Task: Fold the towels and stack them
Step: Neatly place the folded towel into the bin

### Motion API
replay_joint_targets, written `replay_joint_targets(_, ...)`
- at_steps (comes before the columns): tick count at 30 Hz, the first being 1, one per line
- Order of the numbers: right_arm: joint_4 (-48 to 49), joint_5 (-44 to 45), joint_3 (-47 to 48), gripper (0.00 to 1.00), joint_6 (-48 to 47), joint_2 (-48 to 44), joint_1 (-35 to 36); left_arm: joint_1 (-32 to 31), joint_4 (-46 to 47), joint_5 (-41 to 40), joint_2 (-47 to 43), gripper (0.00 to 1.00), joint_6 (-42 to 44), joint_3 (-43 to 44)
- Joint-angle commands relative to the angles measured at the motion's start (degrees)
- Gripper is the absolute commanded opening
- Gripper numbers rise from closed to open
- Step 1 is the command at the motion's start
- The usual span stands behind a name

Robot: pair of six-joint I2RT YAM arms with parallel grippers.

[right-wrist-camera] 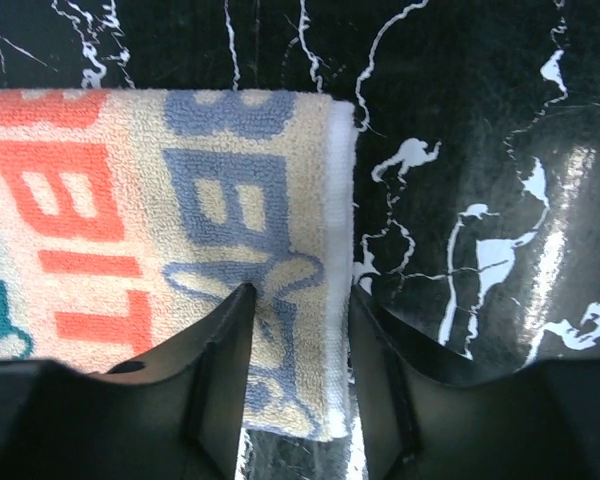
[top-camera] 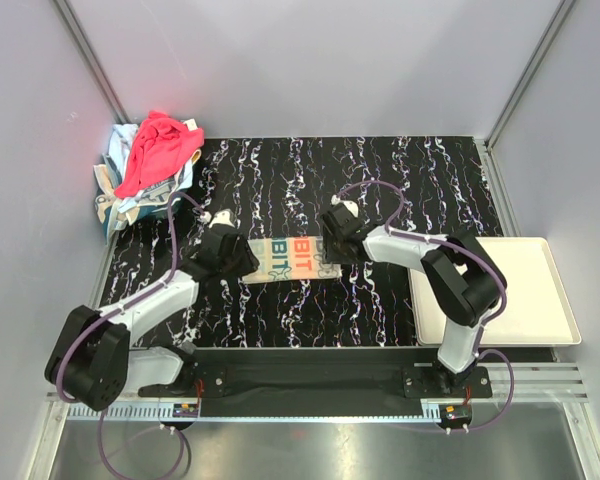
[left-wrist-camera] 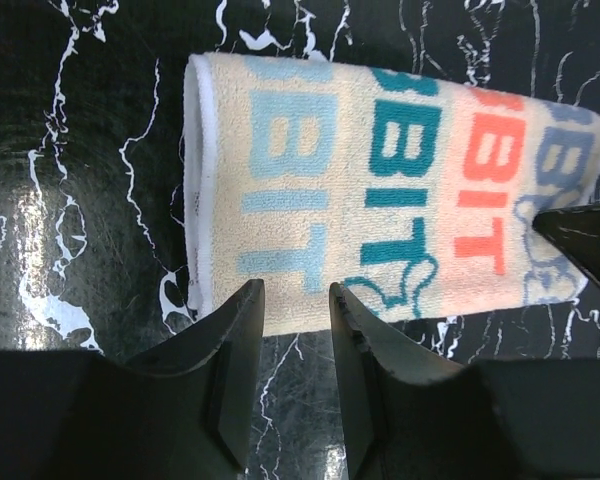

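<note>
A cream towel with coloured block letters (top-camera: 292, 258) lies folded in a long strip on the black marbled table (top-camera: 280, 180). My left gripper (top-camera: 242, 264) sits at the strip's left end. In the left wrist view the left gripper (left-wrist-camera: 295, 300) is open, its tips at the near edge of the lettered towel (left-wrist-camera: 380, 170), with nothing between them. My right gripper (top-camera: 332, 250) is at the right end. In the right wrist view the right gripper (right-wrist-camera: 300, 310) is open and straddles the white hem of the lettered towel (right-wrist-camera: 180, 190), one finger (right-wrist-camera: 230, 330) resting on the cloth.
A heap of towels sits at the back left corner, a pink-red one (top-camera: 160, 148) on top of light blue and patterned cloth (top-camera: 125, 200). A flat cream tray (top-camera: 525, 300) lies at the right. Grey walls close in on the left, back and right sides.
</note>
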Motion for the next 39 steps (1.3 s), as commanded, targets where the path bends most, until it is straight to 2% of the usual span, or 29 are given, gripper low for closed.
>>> replay_joint_targets(1, -3.88, 2.67, 2.23, 0.47, 1.66, 3.74, 1.67, -0.07, 0.06, -0.32, -2.67, 0.37, 0.88, 2.80)
replay_joint_targets(3, -4.60, 3.29, 2.50, 0.44, 2.28, 4.80, 1.84, -0.07, -0.29, -0.32, -2.76, 0.37, 1.06, 3.07)
replay_joint_targets(6, -5.13, 3.29, 2.15, 0.29, 3.51, 5.60, 2.02, -0.15, -0.38, -0.15, -3.20, 0.37, 1.14, 3.16)
replay_joint_targets(7, -5.82, 3.47, 2.14, 0.17, 3.86, 5.60, 2.37, -0.15, -0.30, 0.11, -3.46, 0.37, 1.14, 2.98)
replay_joint_targets(10, -9.06, 5.57, 2.85, 0.00, 4.48, 4.55, 3.16, -0.07, -0.73, 1.95, -5.03, 0.37, 0.79, 2.81)
replay_joint_targets(14, -14.52, 9.26, 1.45, 0.00, 5.53, -0.72, 4.04, -1.20, -1.00, 3.80, -8.63, 0.37, -0.08, 1.58)
replay_joint_targets(21, -34.26, 14.10, -2.60, 0.00, 9.04, -21.00, 4.39, -2.96, -0.21, 4.86, -13.39, 0.37, -1.31, 0.08)
replay_joint_targets(28, -48.62, 19.02, -2.52, 0.00, 13.00, -30.00, 4.39, -4.02, 4.79, 8.19, -13.83, 0.36, -2.72, -2.46)
replay_joint_targets(33, -53.81, 24.99, 1.09, 0.00, 12.75, -30.18, 1.76, -4.99, 7.17, 8.99, -14.71, 0.36, -3.51, -4.75)
replay_joint_targets(39, -46.01, 17.80, -2.16, 0.00, 5.99, -38.68, -13.16, -7.45, 7.88, 9.43, -15.42, 0.36, -3.78, -6.16)
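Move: The right hand is low at the folded towel's right end, one finger over it and the other just past the edge. The towel's middle lies about 8 cm to its left, 1 cm ahead and 1 cm lower. The white bin's middle is some 32 cm to this hand's right and 6 cm back, at about its height. From the left hand, the towel's middle is roughly 9 cm right, 3 cm ahead and 5 cm below. The right fingers close and pinch the folded towel's right end near its near corner, nudging about 1 cm left. They then carry it swiftly back, right and up to the bin's left rim, ending some 20 cm farther right and 11 cm higher, with the wrist swinging about 20 degrees clockwise. The empty left hand rises about 6 cm, sinks slightly, and draws back and right. ##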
